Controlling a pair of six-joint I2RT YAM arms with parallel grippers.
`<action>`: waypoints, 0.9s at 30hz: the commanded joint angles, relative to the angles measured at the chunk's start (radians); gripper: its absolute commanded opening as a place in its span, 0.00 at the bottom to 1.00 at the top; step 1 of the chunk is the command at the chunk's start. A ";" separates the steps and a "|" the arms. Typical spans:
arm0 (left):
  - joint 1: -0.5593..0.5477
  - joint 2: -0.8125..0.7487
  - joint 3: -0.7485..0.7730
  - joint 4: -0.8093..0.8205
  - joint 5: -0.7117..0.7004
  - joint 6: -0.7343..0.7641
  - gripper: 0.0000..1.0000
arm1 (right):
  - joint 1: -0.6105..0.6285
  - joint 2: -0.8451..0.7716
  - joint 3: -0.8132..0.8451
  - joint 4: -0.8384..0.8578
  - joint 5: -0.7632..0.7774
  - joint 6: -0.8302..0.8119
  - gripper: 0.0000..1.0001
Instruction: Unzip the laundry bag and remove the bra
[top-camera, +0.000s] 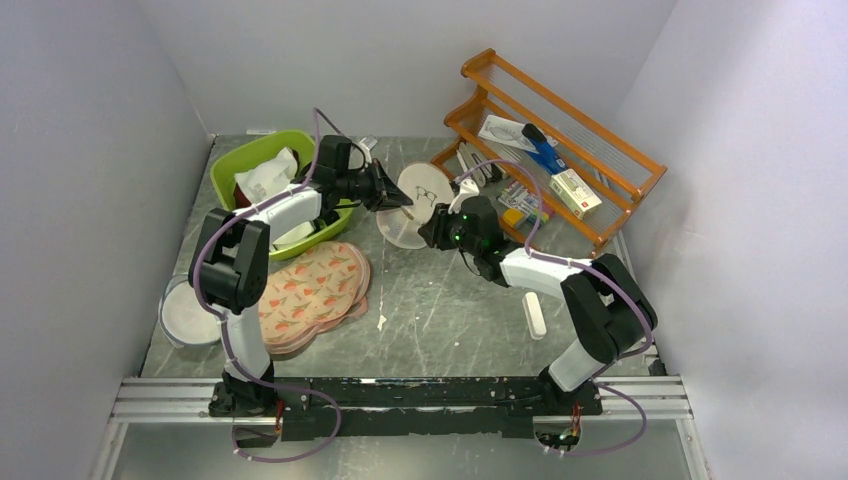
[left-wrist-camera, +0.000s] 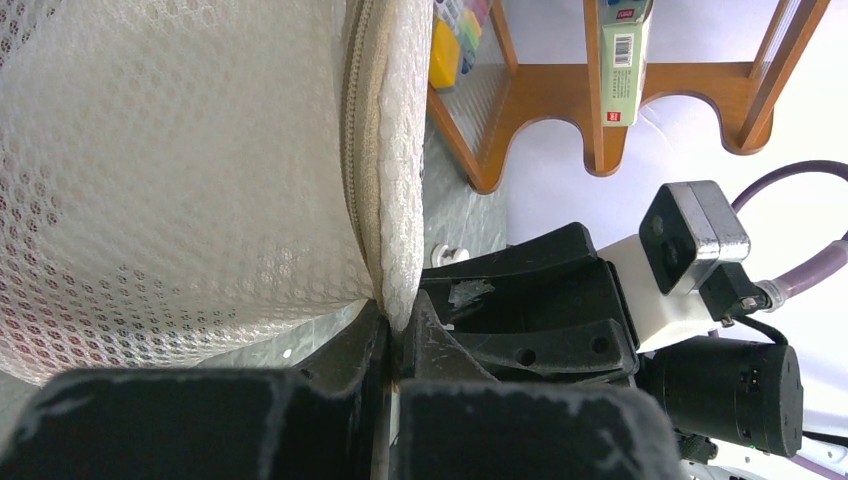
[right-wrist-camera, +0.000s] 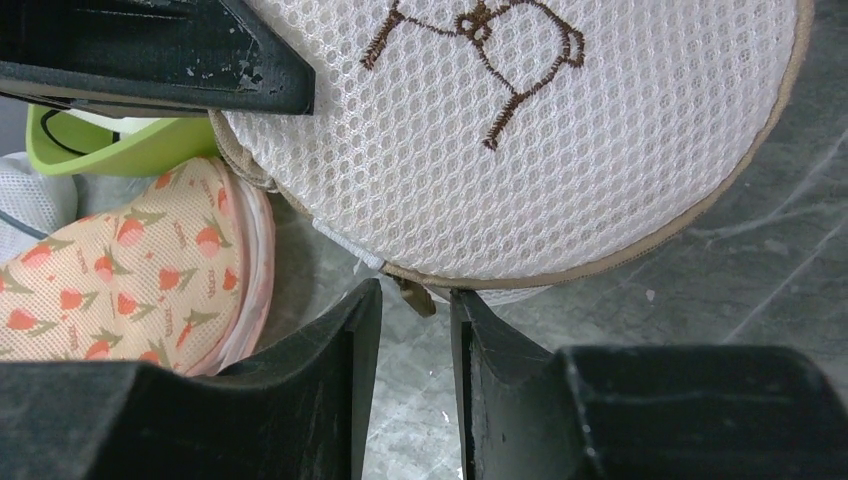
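The laundry bag (top-camera: 422, 198), a round white mesh drum with a beige rim and a bra outline stitched on its face (right-wrist-camera: 520, 140), is lifted on edge in the middle of the table. My left gripper (left-wrist-camera: 400, 318) is shut on the bag's rim beside the zipper seam (left-wrist-camera: 362, 150). In the top view that gripper (top-camera: 398, 198) is at the bag's left side. My right gripper (right-wrist-camera: 415, 295) stands open under the bag's lower edge. The small beige zipper pull (right-wrist-camera: 418, 298) hangs between its fingertips, untouched by either. The bra outline is visible.
A green basin (top-camera: 232, 165) with white garments sits at the back left. Peach fruit-printed pads (top-camera: 315, 285) lie below it, a plain white round bag (top-camera: 190, 315) at the far left. A wooden rack (top-camera: 590, 125) fills the back right. A white stick (top-camera: 535, 315) lies near the right arm.
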 joint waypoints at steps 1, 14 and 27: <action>-0.012 -0.007 0.033 0.038 0.035 -0.001 0.07 | 0.001 0.011 0.024 0.034 0.024 -0.016 0.32; -0.014 -0.018 0.063 -0.012 0.011 0.039 0.07 | -0.003 -0.032 0.010 -0.013 0.096 -0.056 0.04; 0.007 -0.002 0.094 -0.067 -0.019 0.086 0.08 | -0.224 -0.137 -0.145 -0.024 -0.058 -0.078 0.00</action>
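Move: The zipper pull lies between the right hand's open fingertips, under 1 cm ahead and level with them. From that hand, the bag's round lid is centred about 7 cm ahead, straight on, the strawberry pouch some 24 cm left and 12 cm back, the marker pack roughly 21 cm right and 4 cm ahead, both 8 or 9 cm lower. From the left hand, the pull is about 3 cm right, 4 cm back and 3 cm below. The right hand first stays nearly in place and closes its fingers on the zipper pull, then, keeping the pinch, draws the pull to the right with gathering speed, about 7 cm, along the rim of the lid and away from the left hand, turning some 10 degrees clockwise. The left hand keeps its pinch on the bag's edge at the zipper's near end as an anchor, barely rising. ##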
